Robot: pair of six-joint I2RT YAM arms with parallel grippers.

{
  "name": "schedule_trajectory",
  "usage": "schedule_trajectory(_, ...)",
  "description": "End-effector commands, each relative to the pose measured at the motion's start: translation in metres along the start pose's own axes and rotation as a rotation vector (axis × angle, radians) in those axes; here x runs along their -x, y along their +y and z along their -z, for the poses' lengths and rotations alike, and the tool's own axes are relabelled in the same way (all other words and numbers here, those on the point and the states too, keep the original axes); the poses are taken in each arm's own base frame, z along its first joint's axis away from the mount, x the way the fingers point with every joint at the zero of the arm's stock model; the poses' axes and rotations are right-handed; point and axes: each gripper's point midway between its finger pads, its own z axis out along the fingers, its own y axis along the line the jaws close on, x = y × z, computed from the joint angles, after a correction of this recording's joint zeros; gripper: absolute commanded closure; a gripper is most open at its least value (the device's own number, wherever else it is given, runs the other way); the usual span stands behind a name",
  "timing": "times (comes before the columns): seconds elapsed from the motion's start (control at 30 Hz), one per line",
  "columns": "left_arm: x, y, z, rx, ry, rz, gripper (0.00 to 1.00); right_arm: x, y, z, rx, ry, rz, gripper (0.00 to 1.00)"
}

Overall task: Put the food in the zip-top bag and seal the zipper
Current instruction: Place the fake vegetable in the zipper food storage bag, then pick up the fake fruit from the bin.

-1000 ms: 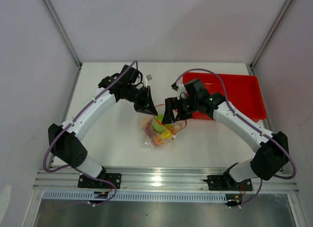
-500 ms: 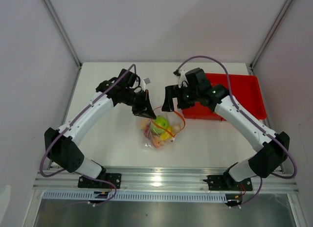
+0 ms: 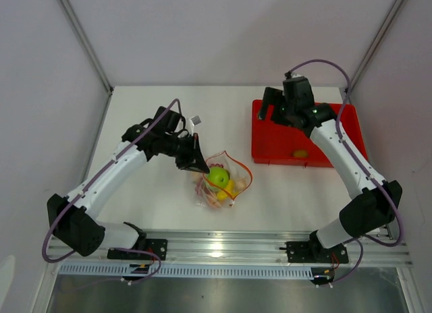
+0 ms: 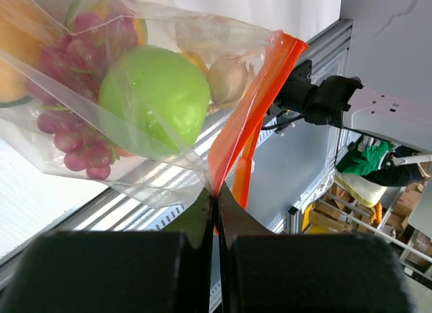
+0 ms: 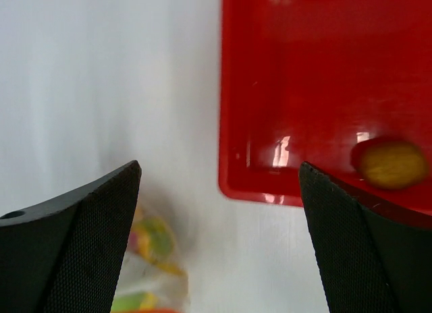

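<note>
The clear zip-top bag [image 3: 219,183] lies at the table's middle with food inside: a green apple [image 4: 155,97], purple grapes [image 4: 74,127] and other small fruits. My left gripper [image 4: 217,193] is shut on the orange-red zipper [image 4: 251,107] at the bag's mouth and holds that edge up; the same gripper [image 3: 196,163] sits at the bag's left. The mouth gapes open. My right gripper [image 5: 219,166] is open and empty, high over the left edge of the red tray [image 5: 317,77]. One yellow-brown fruit [image 5: 393,163] lies in the tray, also seen from above [image 3: 300,153].
The red tray [image 3: 337,127] sits at the back right, next to the right wall post. White walls close the table on three sides. A metal rail runs along the near edge by both arm bases.
My right gripper has left the bag's mouth and swung back and right to above the tray. My left gripper shifted slightly forward and left, still pinching the zipper edge.
</note>
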Motion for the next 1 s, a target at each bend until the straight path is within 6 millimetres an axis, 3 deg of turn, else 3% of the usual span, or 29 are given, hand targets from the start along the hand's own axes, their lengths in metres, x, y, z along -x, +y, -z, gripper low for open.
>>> schedule_trajectory(0.0,-0.001,0.0,0.014,0.014,-0.054,-0.054,1.0,0.044,-0.057,-0.007,-0.221,-0.106,-0.127,0.01)
schedule_trajectory(0.13,-0.005,0.007,0.021,0.052,-0.075,-0.082,1.0,0.053,-0.104,-0.018,-0.357,-0.06,-0.227,0.01)
schedule_trajectory(0.23,-0.009,0.009,0.024,0.06,-0.087,-0.094,1.0,0.035,-0.136,-0.032,-0.458,0.053,-0.293,0.01)
schedule_trajectory(0.43,-0.015,0.014,0.021,0.057,-0.073,-0.1,0.99,-0.008,-0.17,-0.051,-0.598,0.27,-0.289,0.01)
schedule_trajectory(0.63,-0.018,0.017,0.016,0.052,-0.055,-0.093,1.0,-0.054,-0.189,-0.059,-0.672,0.441,-0.246,0.01)
schedule_trajectory(0.97,-0.019,0.019,0.016,0.06,-0.039,-0.091,0.99,-0.089,-0.203,-0.078,-0.673,0.513,-0.205,0.01)
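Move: Down in the red tray, the fake vegetable lies about 16 cm to the right hand's right, 1 cm back and some 21 cm below. The tray's middle is about 7 cm farther out and 3 cm farther right than the vegetable. The filled bag sits about 12 cm back and 15 cm left of the right hand, roughly 18 cm below. From the left hand the vegetable is some 17 cm ahead, 36 cm right and 17 cm lower. Swinging right about 15 cm and sinking some 17 cm, the open right hand first arcs out about 6 cm, then draws back as it drops over the vegetable, tipping some 40 degrees to point nearly straight down and turning clockwise; its fingers stay wide open. The left hand keeps its pinch on the bag's rim and eases it a little left and back, dipping slightly. ##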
